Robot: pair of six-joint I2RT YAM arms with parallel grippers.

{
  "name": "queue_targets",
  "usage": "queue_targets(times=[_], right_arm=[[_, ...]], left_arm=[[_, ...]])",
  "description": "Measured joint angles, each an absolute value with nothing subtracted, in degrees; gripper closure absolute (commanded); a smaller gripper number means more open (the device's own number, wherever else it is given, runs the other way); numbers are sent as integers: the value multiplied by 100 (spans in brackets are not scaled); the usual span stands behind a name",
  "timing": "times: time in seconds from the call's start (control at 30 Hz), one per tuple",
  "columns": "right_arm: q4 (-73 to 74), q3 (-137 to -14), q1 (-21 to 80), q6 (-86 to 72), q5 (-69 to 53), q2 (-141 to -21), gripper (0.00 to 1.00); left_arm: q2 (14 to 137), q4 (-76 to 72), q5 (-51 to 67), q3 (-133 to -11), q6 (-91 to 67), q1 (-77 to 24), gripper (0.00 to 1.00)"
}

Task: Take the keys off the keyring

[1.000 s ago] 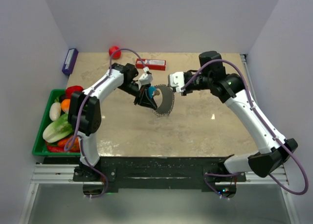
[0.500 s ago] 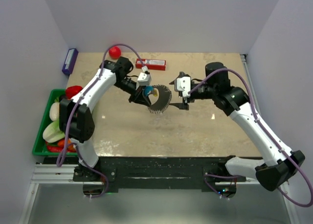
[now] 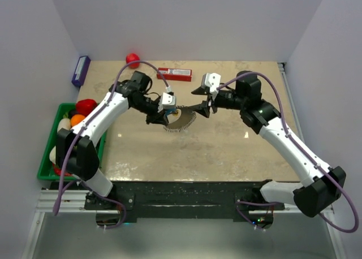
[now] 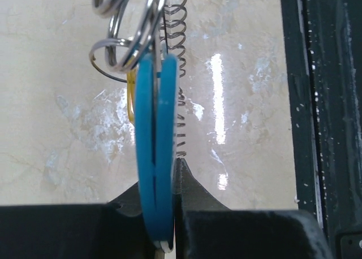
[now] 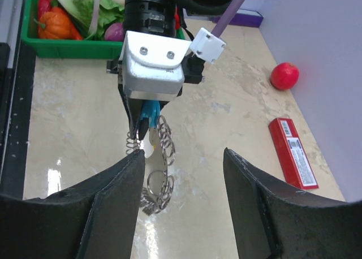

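Observation:
The keyring point(image 3: 181, 122) hangs as a loop of silvery rings and coil with a light-blue segment point(image 4: 155, 157). My left gripper point(image 3: 163, 114) is shut on that blue segment, which sits squeezed between its black fingers point(image 4: 189, 191). A small brass-yellow key point(image 4: 131, 100) hangs behind the blue piece, under the steel rings point(image 4: 121, 44). My right gripper point(image 3: 206, 103) is open, just right of the loop. In the right wrist view its fingers point(image 5: 113, 208) stand wide apart, with the dangling rings point(image 5: 164, 149) ahead of them and nothing between them.
A red box point(image 3: 174, 74) and a red ball point(image 3: 132, 59) lie at the back of the table. A purple box point(image 3: 80, 70) sits at the far left. A green tray point(image 3: 46, 165) of vegetables stands on the left edge.
My right gripper went from shut beside the keyring to open and has moved slightly left. The left gripper carried the keyring a little to the left.

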State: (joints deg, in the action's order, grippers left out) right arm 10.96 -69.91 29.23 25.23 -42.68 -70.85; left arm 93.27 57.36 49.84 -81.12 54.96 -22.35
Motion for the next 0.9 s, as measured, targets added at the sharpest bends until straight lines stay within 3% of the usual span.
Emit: queue_targets(times=[0.43,0.63,0.8,0.9], right_arm=[[1166,-6514,2932,2467,-4475,-7467,55],[1227,-6534,3000,2565,-4593,-7570,74],[1647,-6670,3039,2899,-4639,-7686,100],[1892,-6761,3048,3120,-4644,-7736,100]], left_arm=[[8737,4932,4143,-7765,5048,-2547,100],[8737,4947,3824,-7760,5048,-2867,100],[8735,4963,3677,-7730,5019,-2941,100],[8735,4984,3640,-7721,5004,-2967,100]])
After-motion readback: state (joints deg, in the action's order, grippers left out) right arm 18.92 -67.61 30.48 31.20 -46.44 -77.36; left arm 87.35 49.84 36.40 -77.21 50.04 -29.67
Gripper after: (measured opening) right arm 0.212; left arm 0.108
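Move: The keyring's wire rings lie about 8 cm below the right hand, some 3 cm to its left and 2 cm back. The blue tag, pinched in the left hand, is about 7 cm left of the right hand, 3 cm back and 11 cm below; the red box lies on the table some 11 cm ahead and 7 cm left of it. From the left hand, the wire rings are about 4 cm right, 1 cm ahead and 3 cm higher. The right hand sinks about 8 cm, closing its fingers on the wire rings while the left keeps the blue tag. ##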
